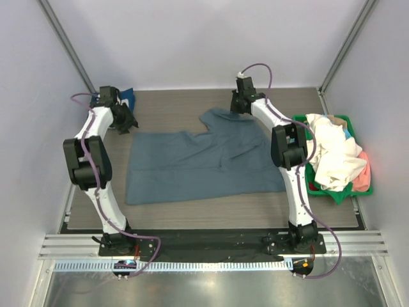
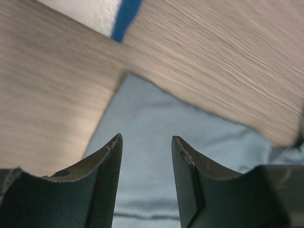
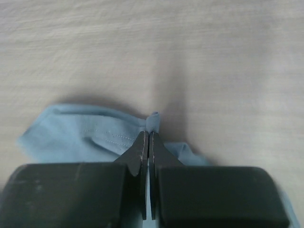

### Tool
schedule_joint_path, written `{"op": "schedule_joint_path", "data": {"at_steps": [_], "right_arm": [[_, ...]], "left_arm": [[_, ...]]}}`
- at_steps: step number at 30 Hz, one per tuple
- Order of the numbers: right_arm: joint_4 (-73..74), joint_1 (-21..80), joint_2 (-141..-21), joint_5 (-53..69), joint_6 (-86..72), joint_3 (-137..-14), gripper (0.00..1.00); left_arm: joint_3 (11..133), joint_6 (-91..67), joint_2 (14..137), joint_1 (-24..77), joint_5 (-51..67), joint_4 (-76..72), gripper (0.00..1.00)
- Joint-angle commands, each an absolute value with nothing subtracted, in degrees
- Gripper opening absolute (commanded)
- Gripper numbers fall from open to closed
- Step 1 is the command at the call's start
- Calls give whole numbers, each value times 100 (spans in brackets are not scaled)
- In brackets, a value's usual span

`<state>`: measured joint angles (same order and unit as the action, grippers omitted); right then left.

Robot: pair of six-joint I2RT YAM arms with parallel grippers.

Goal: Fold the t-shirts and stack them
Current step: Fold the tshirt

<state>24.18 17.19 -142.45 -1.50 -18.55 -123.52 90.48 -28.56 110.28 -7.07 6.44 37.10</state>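
Note:
A slate-blue t-shirt [image 1: 198, 163] lies spread out on the wooden table, one sleeve reaching toward the far side. My right gripper [image 1: 238, 106] is at that far sleeve; in the right wrist view it [image 3: 148, 133] is shut on a pinched fold of the blue cloth [image 3: 85, 135]. My left gripper [image 1: 126, 121] hovers at the shirt's far left corner. Its jaws [image 2: 145, 137] stand apart over the blue fabric [image 2: 156, 118], with nothing between them. More t-shirts, white and cream [image 1: 332, 150] and pink [image 1: 363, 174], are heaped in the basket.
A green plastic basket [image 1: 339, 196] sits at the table's right edge, next to the right arm. A blue object [image 1: 128, 97] lies at the far left corner behind the left gripper. White walls close in the back and sides.

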Motion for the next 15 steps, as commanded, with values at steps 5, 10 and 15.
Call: {"op": "schedule_joint_path", "data": {"at_steps": [5, 10, 15], "right_arm": [[1715, 1854, -12060, 298, -2083, -10778, 1], [1538, 1863, -11505, 343, -2083, -10178, 1], [1433, 1863, -11338, 395, -2153, -9801, 2]], "left_arm": [[10142, -2813, 12242, -554, 44, 4130, 48], [10231, -2795, 12454, -492, -280, 4113, 48], [10195, -2813, 12568, -457, -308, 4052, 48]]}}
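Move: Ahead of the left hand by about 3 cm, 1 cm to its left and 9 cm down, is the t-shirt's far-left corner; the folded shirt lies roughly 14 cm ahead and 13 cm left of that hand. The right hand already pinches the shirt's far-right end; the right part of the shirt body it draws over lies about 27 cm back, 3 cm right and 4 cm down, with a loose cloth corner some 13 cm left and 2 cm back. Sinking about 7 cm with a slight push forward, the left hand tips more steeply down towards the far-left corner and stops close over it, fingers staying half open. The right hand keeps its pinch on the cloth, lifting it some 14 cm while drawing it back about 6 cm over the shirt, its fingers tilting up to point less steeply. ##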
